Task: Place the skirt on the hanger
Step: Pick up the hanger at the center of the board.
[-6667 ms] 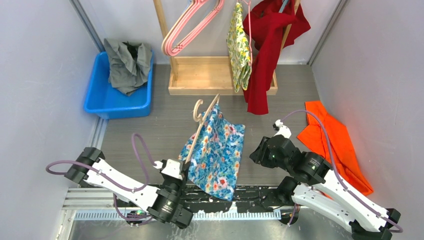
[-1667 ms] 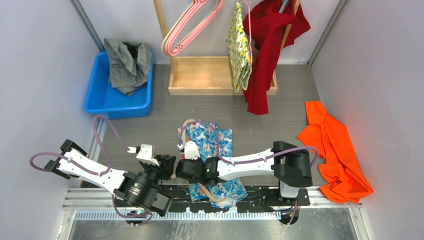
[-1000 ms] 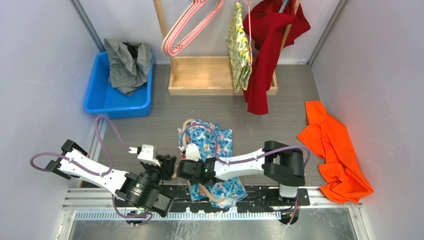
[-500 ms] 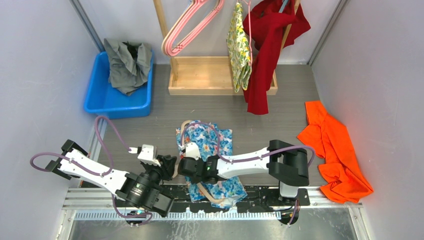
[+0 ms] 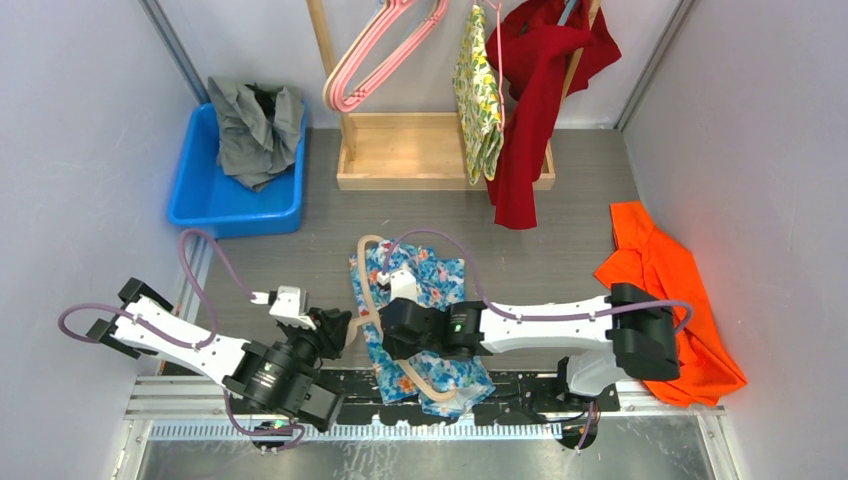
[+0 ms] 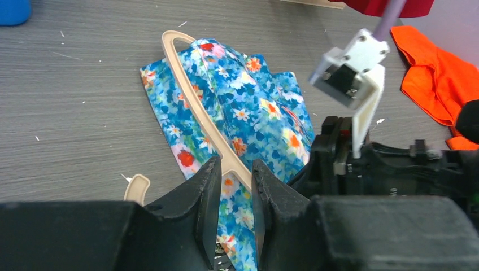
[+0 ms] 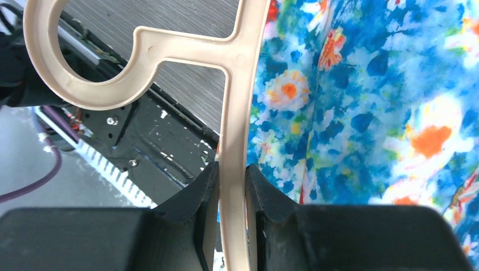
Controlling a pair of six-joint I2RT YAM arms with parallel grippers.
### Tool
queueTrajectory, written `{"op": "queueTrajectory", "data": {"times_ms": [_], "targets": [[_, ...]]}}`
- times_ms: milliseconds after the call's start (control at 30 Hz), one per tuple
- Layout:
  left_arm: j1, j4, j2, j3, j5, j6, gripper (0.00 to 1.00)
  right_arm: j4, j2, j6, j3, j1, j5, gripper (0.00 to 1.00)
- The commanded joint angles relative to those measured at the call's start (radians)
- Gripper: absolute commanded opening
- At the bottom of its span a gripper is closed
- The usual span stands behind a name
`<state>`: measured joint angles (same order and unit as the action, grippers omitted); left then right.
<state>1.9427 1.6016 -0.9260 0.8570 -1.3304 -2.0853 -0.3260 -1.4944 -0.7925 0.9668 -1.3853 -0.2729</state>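
Note:
The blue floral skirt (image 5: 440,280) lies flat on the table, near the front middle. The beige hanger (image 5: 365,275) lies across the skirt's left side, hook toward the left. My right gripper (image 5: 385,340) is shut on the hanger's arm (image 7: 231,84) just below the hook, with skirt fabric (image 7: 367,113) to its right. My left gripper (image 5: 345,330) sits at the hanger's neck; its jaws (image 6: 235,172) stand narrowly apart above the hook, and the skirt (image 6: 254,113) shows through the gap. The hook tip pokes out left of the left finger.
A blue bin (image 5: 190,200) with grey cloth stands at the back left. A wooden rack (image 5: 400,150) at the back carries pink hangers (image 5: 375,50), a yellow floral garment (image 5: 478,95) and a red garment (image 5: 530,110). An orange cloth (image 5: 670,290) lies at the right.
My right gripper has closed on the hanger, and its arm's elbow has swung out to the right. The hanger and the skirt's edge have shifted slightly. The left arm has barely moved.

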Motion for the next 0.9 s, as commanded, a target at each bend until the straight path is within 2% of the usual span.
{"op": "queueTrajectory", "data": {"times_ms": [0,133,200,333,467,500,633,867], "targets": [[-0.002,0.176,0.039,0.04,-0.039,0.003,0.28,0.036,0.109,0.02,-0.018,0.005,0.007,0.14],[-0.001,0.156,0.113,0.049,-0.032,0.077,0.33,0.021,0.179,0.019,-0.039,0.005,-0.006,0.14],[0.0,0.095,0.17,0.042,-0.026,0.164,0.35,0.014,0.21,0.02,-0.047,0.006,-0.014,0.14],[-0.002,-0.08,0.341,-0.014,-0.017,0.34,0.37,0.008,0.271,0.024,-0.067,0.012,-0.025,0.14],[-0.002,-0.345,0.535,-0.107,0.003,0.602,0.41,0.012,0.315,0.022,-0.091,0.016,-0.03,0.14],[-0.001,-0.396,0.577,-0.128,0.009,0.639,0.48,0.012,0.325,0.021,-0.095,0.017,-0.034,0.14],[-0.001,-0.409,0.58,-0.135,0.025,0.625,0.53,0.007,0.348,0.023,-0.104,0.021,-0.035,0.14],[-0.001,-0.429,0.548,-0.127,0.035,0.613,0.54,0.013,0.359,0.029,-0.1,0.023,-0.034,0.14]]}}
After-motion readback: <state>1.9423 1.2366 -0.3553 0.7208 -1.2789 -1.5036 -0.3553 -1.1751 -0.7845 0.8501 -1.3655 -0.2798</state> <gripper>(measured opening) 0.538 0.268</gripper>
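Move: The hanger's hook lies roughly 10 cm below the left hand, about 2 cm to its left and level with it fore and aft. The floral skirt's middle is about 6 cm ahead, 12 cm right and 20 cm below; the right gripper is some 7 cm right, 2 cm back and 11 cm below. From the right hand, already holding the hanger, the hook is about 8 cm left, 3 cm ahead and 2 cm higher; the skirt's middle is 7 cm ahead, 6 cm right and 9 cm down. Upward by about 6 cm and some 4 cm to the right, the right hand carries the hanger, still pinched beside its neck, tilting its left side up about 10 degrees, then slows to a stop. The left hand swings left and slightly up, clear of the hook, sinks back and returns a little to the right; meanwhile its empty fingers open and the wrist rolls left side down and turns clockwise. ##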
